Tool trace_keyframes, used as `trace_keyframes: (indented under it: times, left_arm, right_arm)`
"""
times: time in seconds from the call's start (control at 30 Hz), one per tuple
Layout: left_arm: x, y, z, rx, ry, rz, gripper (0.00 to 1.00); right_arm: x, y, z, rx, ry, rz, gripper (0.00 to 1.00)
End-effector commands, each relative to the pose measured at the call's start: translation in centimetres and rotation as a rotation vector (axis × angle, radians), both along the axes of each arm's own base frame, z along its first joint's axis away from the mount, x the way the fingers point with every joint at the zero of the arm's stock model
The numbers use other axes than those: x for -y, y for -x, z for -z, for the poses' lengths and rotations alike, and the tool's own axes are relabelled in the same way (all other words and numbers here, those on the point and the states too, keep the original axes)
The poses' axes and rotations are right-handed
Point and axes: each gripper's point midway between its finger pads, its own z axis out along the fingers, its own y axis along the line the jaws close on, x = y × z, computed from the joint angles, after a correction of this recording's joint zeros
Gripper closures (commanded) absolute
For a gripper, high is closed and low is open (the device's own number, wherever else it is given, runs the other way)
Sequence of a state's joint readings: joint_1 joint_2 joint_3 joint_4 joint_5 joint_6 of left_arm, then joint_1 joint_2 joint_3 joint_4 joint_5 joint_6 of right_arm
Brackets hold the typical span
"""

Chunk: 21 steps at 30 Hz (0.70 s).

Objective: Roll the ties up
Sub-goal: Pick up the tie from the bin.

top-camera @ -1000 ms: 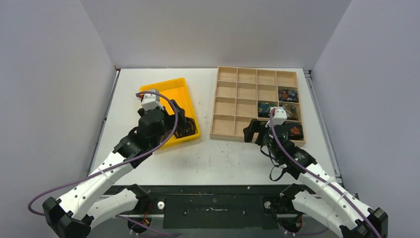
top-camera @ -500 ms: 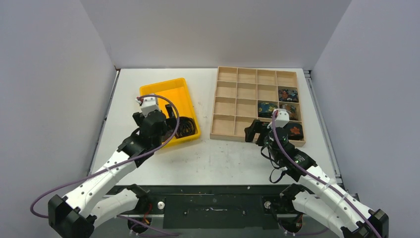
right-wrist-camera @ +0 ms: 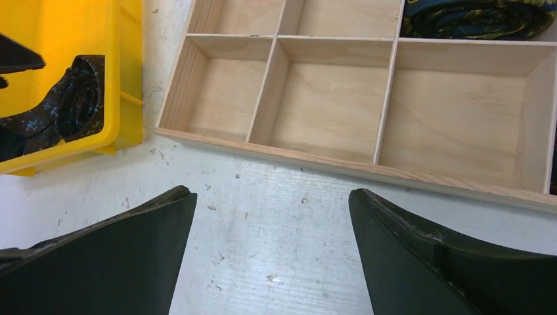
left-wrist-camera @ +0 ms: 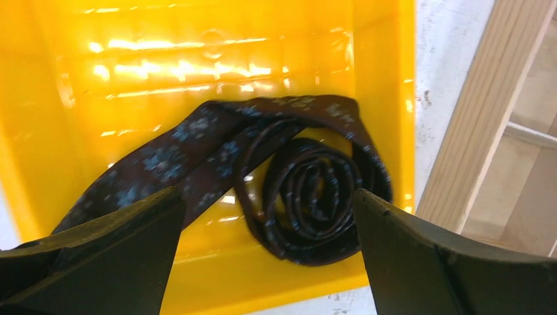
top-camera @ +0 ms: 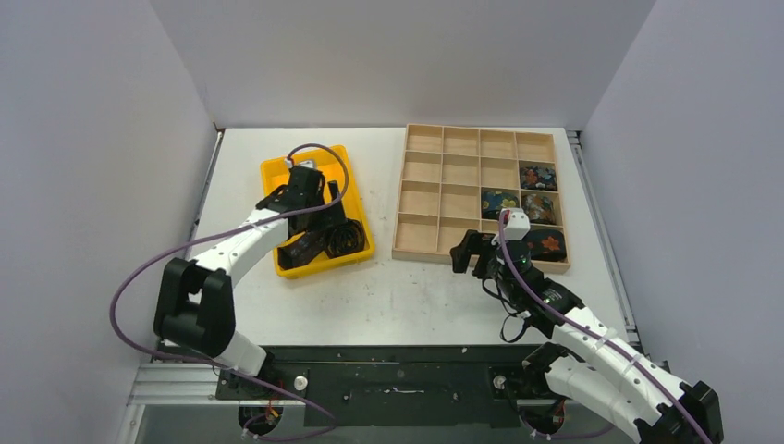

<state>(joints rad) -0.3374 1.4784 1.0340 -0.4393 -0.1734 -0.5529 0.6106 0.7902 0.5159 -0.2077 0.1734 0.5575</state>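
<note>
A dark tie with small pale-blue flowers (left-wrist-camera: 309, 197) lies in the yellow bin (left-wrist-camera: 197, 65), one end wound into a loose coil, the rest trailing left. In the top view the coil (top-camera: 349, 237) sits at the bin's near right corner. My left gripper (left-wrist-camera: 268, 193) hangs open just above it, fingers either side and touching nothing, and shows over the bin (top-camera: 319, 239). Several rolled ties (top-camera: 538, 176) fill right-hand cells of the wooden tray (top-camera: 444, 185). My right gripper (top-camera: 471, 252) (right-wrist-camera: 270, 193) is open and empty over bare table by the tray's near edge (right-wrist-camera: 341, 161).
The yellow bin (top-camera: 277, 171) stands left of the tray with a narrow strip of table between them. Most tray cells (right-wrist-camera: 328, 111) hold nothing. One rolled tie (right-wrist-camera: 473, 20) shows at the top of the right wrist view. Grey walls close in on both sides.
My left arm has reached down into the bin, bringing its open gripper close above the coiled tie. The right gripper has drifted slightly toward the near left.
</note>
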Motion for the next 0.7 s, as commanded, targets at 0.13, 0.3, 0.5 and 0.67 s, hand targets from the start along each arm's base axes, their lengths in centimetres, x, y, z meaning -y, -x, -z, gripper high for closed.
trace_keyframes:
  times: [0.13, 0.3, 0.5, 0.67]
  left_arm:
    - [2.1, -1.4, 4.3, -0.137, -0.141, 0.183, 0.03]
    - [1.9, -0.2, 7.8, -0.258, -0.156, 0.185, 0.16]
    - [2.3, 0.3, 8.5, -0.279, -0.123, 0.209, 0.66]
    - [2.5, -0.7, 1.9, -0.104, -0.093, 0.200, 1.00]
  right_arm:
    - [-1.1, -0.1, -1.5, 0.054, -0.028, -0.052, 0.10]
    - [-0.9, 0.1, -1.7, 0.062, -0.025, -0.051, 0.10]
    - [-0.8, 0.1, -1.9, 0.065, -0.025, -0.051, 0.10]
    - [-0.5, 0.3, -3.1, 0.078, -0.026, -0.050, 0.10]
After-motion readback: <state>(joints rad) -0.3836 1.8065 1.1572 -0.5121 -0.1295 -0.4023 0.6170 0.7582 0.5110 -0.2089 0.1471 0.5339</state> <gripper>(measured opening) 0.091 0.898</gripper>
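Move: The tie's coil lies in the bin about 9 cm below the left gripper, some 5 cm to its right and 1 cm back. Its loose tail spreads about 9 cm to the left of the coil and 3 cm nearer; the bin's right wall stands about 5 cm to the right of the coil, level with it. The wooden tray's near left corner is 17 cm right of the left gripper and 5 cm back. From the right gripper, the coil is roughly 28 cm left, 10 cm ahead and 13 cm below. Sink the open left gripper some 9 cm into the bin, swinging it about 2 cm to the right at first, towards the left side of the tie's coil. Tip the fingers about 15 degrees steeper and turn them slightly clockwise on the way down; once low, hold there and shut them almost fully, pinching the cloth where the coil meets the tail. ##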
